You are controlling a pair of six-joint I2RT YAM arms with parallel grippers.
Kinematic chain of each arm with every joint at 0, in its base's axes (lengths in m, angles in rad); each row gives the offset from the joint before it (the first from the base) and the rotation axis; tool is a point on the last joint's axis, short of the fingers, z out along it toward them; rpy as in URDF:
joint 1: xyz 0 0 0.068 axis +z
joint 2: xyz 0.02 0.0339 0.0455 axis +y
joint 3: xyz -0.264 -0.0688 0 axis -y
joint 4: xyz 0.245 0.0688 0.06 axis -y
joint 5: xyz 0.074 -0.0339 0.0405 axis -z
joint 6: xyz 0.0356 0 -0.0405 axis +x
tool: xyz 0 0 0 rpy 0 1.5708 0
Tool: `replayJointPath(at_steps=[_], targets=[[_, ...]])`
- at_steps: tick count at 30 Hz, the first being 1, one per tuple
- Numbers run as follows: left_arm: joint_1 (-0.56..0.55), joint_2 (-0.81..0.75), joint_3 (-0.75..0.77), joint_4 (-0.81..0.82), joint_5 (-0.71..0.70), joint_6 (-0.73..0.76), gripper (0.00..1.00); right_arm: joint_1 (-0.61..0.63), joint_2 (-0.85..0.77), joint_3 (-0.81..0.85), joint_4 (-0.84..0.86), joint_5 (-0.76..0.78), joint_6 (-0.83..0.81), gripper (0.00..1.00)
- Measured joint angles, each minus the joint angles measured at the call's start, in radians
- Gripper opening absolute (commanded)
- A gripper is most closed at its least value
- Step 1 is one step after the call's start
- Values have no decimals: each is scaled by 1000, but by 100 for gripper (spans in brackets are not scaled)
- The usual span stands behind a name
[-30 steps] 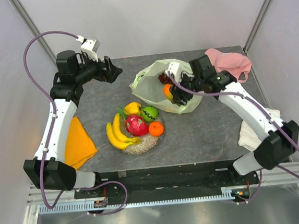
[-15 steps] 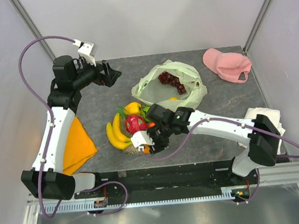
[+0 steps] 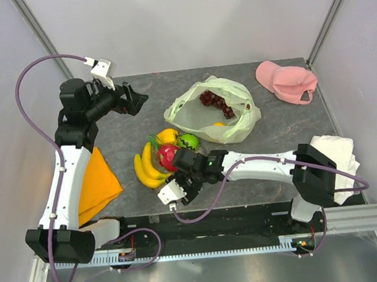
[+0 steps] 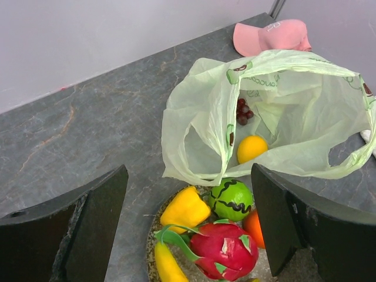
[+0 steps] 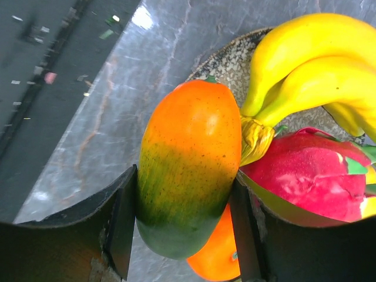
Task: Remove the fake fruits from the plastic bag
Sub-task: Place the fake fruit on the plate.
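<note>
The pale green plastic bag (image 3: 239, 118) lies open at the table's back middle, with dark red grapes (image 3: 215, 100) and a yellow-orange fruit (image 4: 252, 148) inside. In front of it a speckled plate (image 5: 235, 59) holds the banana bunch (image 3: 144, 168), dragon fruit (image 3: 167, 156), green fruit (image 3: 188, 141), yellow fruit (image 3: 168, 135) and an orange (image 5: 220, 258). My right gripper (image 3: 186, 175) is shut on the orange-green mango (image 5: 188, 170), low over the plate's near edge, next to the bananas. Off to the back left, my left gripper (image 3: 132, 100) hangs open and empty above the table.
A pink cap (image 3: 287, 79) lies at the back right corner. An orange cloth (image 3: 96, 182) sits by the left arm and a white folded cloth (image 3: 335, 158) by the right arm. The table's front edge runs just below the plate.
My right gripper has carried the mango from the bag's mouth down and left to the plate's near edge. The left arm has drawn back slightly to the left.
</note>
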Motion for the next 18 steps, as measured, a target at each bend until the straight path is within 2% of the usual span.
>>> replayJointPath(at_steps=[7,12,13,18], targets=[[16,-4,-4,3,1,-7,93,9,35,-56,80,77,-71,65],[18,-6,-21,5,16,-16,93,10,35,-103,127,116,-105,79],[18,-6,-24,5,18,-18,93,10,35,-116,142,122,-110,98],[18,-5,-26,11,26,-27,93,10,23,-150,176,152,-117,98]])
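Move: The right hand holds the mango over the plate's near edge; the bare spot for it lies about 2 cm ahead, 1 cm to the right and some 5 cm below. The orange is roughly 6 cm ahead and 6 cm right, the dragon fruit 8 cm ahead and 2 cm left, the bananas 6 cm ahead and 9 cm left, all about 5 cm lower. From the left hand that spot lies some 23 cm back, 7 cm right and 32 cm down. Still pinching the mango at the start, the right hand sets it down inside the plate's near rim and lets go, the fingers spreading wide late on, as the descent eases out. It sinks about 4 cm while easing some 2 cm forward and slightly right towards the orange, the fingertips swinging forward about 10 degrees. ##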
